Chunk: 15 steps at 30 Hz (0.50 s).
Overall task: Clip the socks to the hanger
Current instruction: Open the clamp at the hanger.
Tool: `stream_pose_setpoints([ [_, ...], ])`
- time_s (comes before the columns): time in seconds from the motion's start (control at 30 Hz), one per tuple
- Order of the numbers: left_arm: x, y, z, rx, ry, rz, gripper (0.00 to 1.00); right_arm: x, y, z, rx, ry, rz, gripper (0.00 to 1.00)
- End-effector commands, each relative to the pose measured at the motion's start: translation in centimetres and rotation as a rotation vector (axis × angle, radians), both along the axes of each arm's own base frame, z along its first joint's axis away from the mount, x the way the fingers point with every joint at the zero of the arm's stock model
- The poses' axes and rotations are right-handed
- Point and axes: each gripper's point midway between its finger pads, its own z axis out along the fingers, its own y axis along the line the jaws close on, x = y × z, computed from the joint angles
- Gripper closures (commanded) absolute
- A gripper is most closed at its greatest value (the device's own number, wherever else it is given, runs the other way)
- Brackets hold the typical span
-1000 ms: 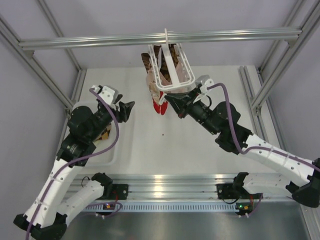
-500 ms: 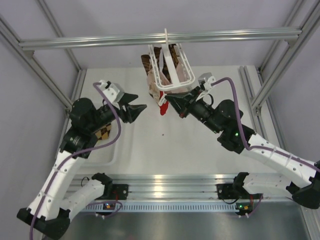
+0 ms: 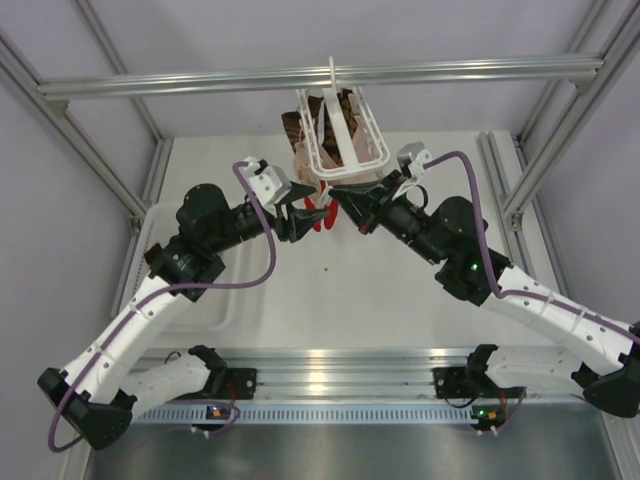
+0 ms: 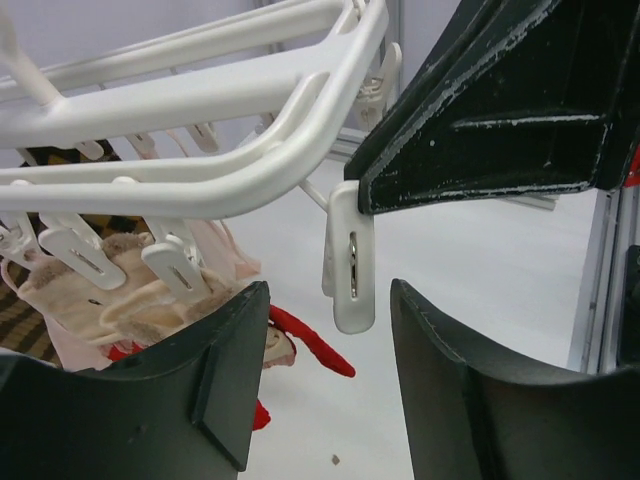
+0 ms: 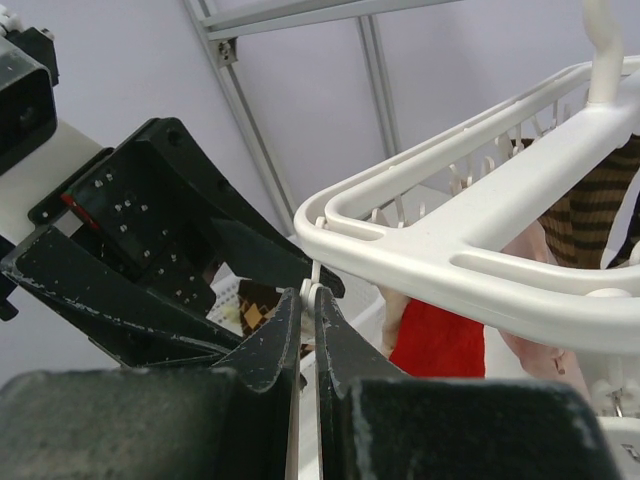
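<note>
The white hanger (image 3: 345, 145) hangs by its hook from the top bar. A brown and tan checked sock (image 3: 291, 124) hangs clipped at its far side, and shows in the right wrist view (image 5: 592, 215). Another checked sock (image 5: 257, 308) lies in the white tray below. My right gripper (image 3: 343, 203) is shut on the top of a dangling clip (image 5: 309, 292) at the hanger's near corner. My left gripper (image 3: 303, 208) is open and empty, with that clip (image 4: 351, 262) hanging between its fingers (image 4: 225, 360) without touching them.
A plain red sock (image 4: 312, 346) and a pale pink sock (image 4: 135, 290) hang from other clips on the hanger. A white tray (image 3: 226, 310) lies at the table's left under my left arm. Aluminium frame posts stand around the table.
My left arm has swung from over the tray at the left up to the hanger, gripper open, and now faces the right gripper. The right gripper has stayed at the clip.
</note>
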Motion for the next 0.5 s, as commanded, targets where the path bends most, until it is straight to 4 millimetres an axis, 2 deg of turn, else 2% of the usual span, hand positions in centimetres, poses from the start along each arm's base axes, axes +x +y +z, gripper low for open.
stream_pose_setpoints([
  [0.0,0.2,-0.4,4.2,-0.086,-0.116,0.013,0.44,-0.2,-0.5,2.4,0.046,-0.023,0.007,1.0],
  [0.27,0.8,-1.7,4.3,-0.089,-0.114,0.017,0.51,-0.3,-0.3,2.5,0.058,-0.021,0.017,1.0],
  [0.37,0.7,-2.0,4.4,-0.088,-0.123,0.008,0.62,-0.2,-0.3,2.5,0.06,-0.016,0.012,1.0],
  [0.4,0.7,-2.1,4.4,-0.087,-0.125,0.008,0.69,-0.1,-0.4,2.5,0.061,-0.015,0.007,1.0],
  [0.47,0.5,-2.3,4.6,-0.085,-0.135,0.0,0.77,0.2,-0.3,2.2,0.054,-0.002,-0.003,1.0],
])
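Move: The clamp, its top end already pinched in the right fingertips, stands about 3 cm to the right of the left hand and 2 cm ahead, at its height. The hanger's near bar has its middle some 8 cm right, 5 cm ahead and 4 cm above the left hand; the red sock hangs about 7 cm ahead, 4 cm right and 6 cm below. From the right hand, the clamp's middle is level fore and aft, 1 cm left and 1 cm down. Rightward and slightly forward, the left hand eases about 2.5 cm with no real turn of the wrist, its open fingers passing either side of the clamp. They close to roughly half their starting gap, mostly near the end, and their tips pinch the clamp just below the right fingertips. The right hand stays put and keeps its shut hold on the top end. ##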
